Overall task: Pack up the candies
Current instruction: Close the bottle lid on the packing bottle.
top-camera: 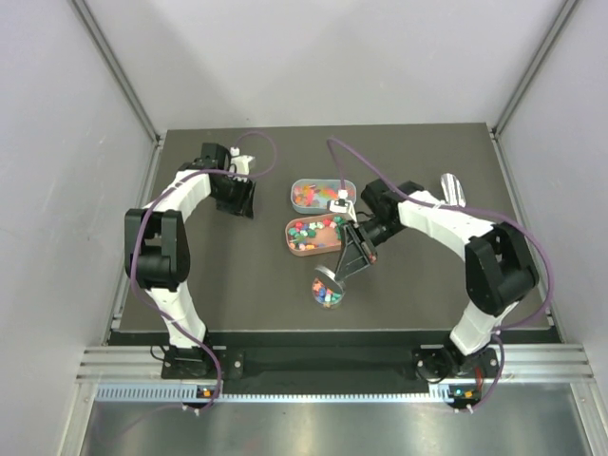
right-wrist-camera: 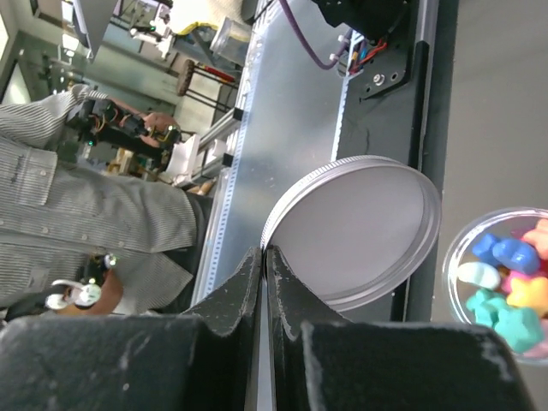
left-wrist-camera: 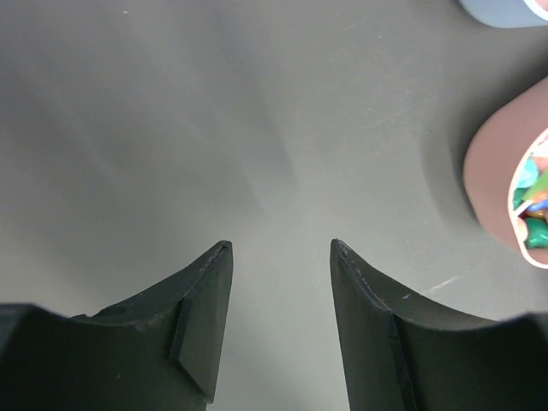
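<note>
The candies (top-camera: 312,231) partly fill a brown oval tray (top-camera: 291,237), and more lie in a grey oval tray (top-camera: 296,187) behind it. A small round clear jar (top-camera: 328,294) in front holds several candies (right-wrist-camera: 507,282). My right gripper (right-wrist-camera: 264,250) is shut on the rim of a round silver lid (right-wrist-camera: 355,231), which hangs tilted just above and beside the jar (right-wrist-camera: 454,257); in the top view this gripper (top-camera: 334,274) is over the jar's far edge. My left gripper (left-wrist-camera: 281,244) stands open over bare table left of the trays, with nothing between its fingers.
A small silvery object (top-camera: 454,188) lies at the back right of the dark table (top-camera: 237,275). In the left wrist view the brown tray (left-wrist-camera: 492,163) and a corner of the grey tray (left-wrist-camera: 505,8) show at the right edge. Grey walls enclose the table.
</note>
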You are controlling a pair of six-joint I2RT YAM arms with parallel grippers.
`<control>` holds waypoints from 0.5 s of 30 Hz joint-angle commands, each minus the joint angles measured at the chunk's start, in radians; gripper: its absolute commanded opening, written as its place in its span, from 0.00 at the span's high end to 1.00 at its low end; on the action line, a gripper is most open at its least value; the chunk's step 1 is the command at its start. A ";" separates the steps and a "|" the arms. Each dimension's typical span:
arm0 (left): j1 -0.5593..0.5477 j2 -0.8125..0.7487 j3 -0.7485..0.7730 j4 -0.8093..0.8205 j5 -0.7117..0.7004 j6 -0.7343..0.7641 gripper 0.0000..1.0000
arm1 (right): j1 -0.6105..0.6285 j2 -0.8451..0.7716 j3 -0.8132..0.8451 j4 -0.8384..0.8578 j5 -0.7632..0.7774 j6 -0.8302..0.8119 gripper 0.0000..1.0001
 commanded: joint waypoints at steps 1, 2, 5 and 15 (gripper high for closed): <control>0.000 -0.039 0.023 0.005 -0.039 0.037 0.46 | 0.031 0.029 -0.002 0.009 -0.182 -0.044 0.98; 0.000 -0.037 0.026 -0.003 -0.046 0.042 0.46 | 0.041 0.056 -0.003 -0.030 -0.182 -0.135 0.98; 0.000 -0.048 0.039 -0.008 -0.043 0.048 0.46 | 0.059 0.131 -0.006 -0.221 -0.168 -0.368 0.99; 0.000 -0.089 0.008 -0.002 -0.046 0.044 0.46 | 0.070 0.331 0.076 -0.369 -0.085 -0.540 1.00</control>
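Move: The right hand already holds the bottle lid by its edge. The packing bottle stands nearly under it, its middle about 2 cm ahead, 4 cm to the left and some 15 cm below. The pink candy box is roughly 21 cm ahead of that hand and 6 cm left, with the clear candy box 35 cm ahead and 5 cm left, both about 18 cm below. From the idle left hand the bottle lies around 25 cm back, 24 cm right and 2 cm below. Keeping its pinch on the lid's edge, the right hand brings the tilted lid down to the packing bottle's mouth, where the lid's lower edge seems to meet the rim. It sinks about 6 cm, mostly in the middle of the move, then levels off, while the wrist turns some 10 degrees. The fingers stay shut. ##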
